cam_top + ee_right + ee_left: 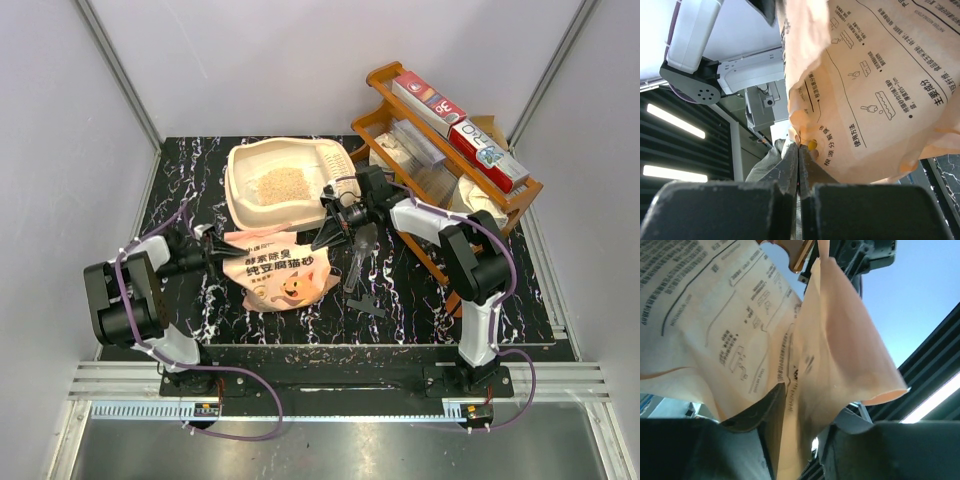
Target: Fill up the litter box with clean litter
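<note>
The cream litter box [240,165] stands at the back of the table with a pile of pale tan clean litter [283,185] inside it. In front of it the pink-orange printed bag [275,272] hangs between both grippers. My left gripper [213,245] is partly open around the bag's left edge; in the left wrist view a fold of the bag [765,340] runs down between the fingers of that gripper [812,402]. My right gripper [328,232] pinches the bag's right top corner. In the right wrist view, that gripper [799,147] has its jaws pressed together on the edge of the bag [875,85].
A brown wooden rack [505,205] with long boxes stands at the back right, close behind the right arm. A dark translucent scoop [360,258] and a small black piece [370,305] lie on the marbled black table right of the bag.
</note>
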Controlling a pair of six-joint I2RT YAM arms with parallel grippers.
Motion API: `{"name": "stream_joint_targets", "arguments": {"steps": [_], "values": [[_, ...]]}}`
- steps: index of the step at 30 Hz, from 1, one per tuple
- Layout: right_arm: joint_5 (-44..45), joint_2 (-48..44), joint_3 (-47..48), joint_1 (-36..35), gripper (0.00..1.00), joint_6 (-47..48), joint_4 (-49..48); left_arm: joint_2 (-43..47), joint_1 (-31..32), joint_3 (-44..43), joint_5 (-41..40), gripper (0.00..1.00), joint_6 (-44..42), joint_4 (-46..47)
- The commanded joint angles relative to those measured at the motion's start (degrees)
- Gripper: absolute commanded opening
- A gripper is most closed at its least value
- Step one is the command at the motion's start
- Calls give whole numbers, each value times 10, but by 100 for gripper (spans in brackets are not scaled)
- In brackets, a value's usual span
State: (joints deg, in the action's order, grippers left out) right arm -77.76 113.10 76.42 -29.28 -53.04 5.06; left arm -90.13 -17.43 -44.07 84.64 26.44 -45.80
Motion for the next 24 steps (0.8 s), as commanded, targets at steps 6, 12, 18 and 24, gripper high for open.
{"name": "stream_joint_targets", "arguments": {"steps": [6,12,18,24], "values": [[-74,10,44,9,0,-5,73,92,-35,-229,-228,52,-441,-234],[-60,17,43,11,0,-29,87,246,-30,-171,-305,56,-576,-131],[-42,19,39,16,0,-33,117,347,136,-157,-335,66,-705,-33],[-37,18,31,18,0,-34,124,326,274,-148,-392,69,-796,15]]}}
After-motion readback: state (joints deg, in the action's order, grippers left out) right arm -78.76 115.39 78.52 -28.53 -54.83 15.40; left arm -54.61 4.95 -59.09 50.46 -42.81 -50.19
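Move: The left fingers, already part open, are at the litter bag's upper left corner; the bag's middle lies about 9 cm to their right, 4 cm back and 7 cm lower. The litter box is centred roughly 15 cm ahead of them, 12 cm right and 9 cm below. From the right hand, still pinching the upper right corner, the bag's middle lies some 7 cm left, 5 cm back and 8 cm down. The opening left hand leaves the bag corner, arcing up 7 cm, rolling some 120 degrees; right keeps its pinch. ##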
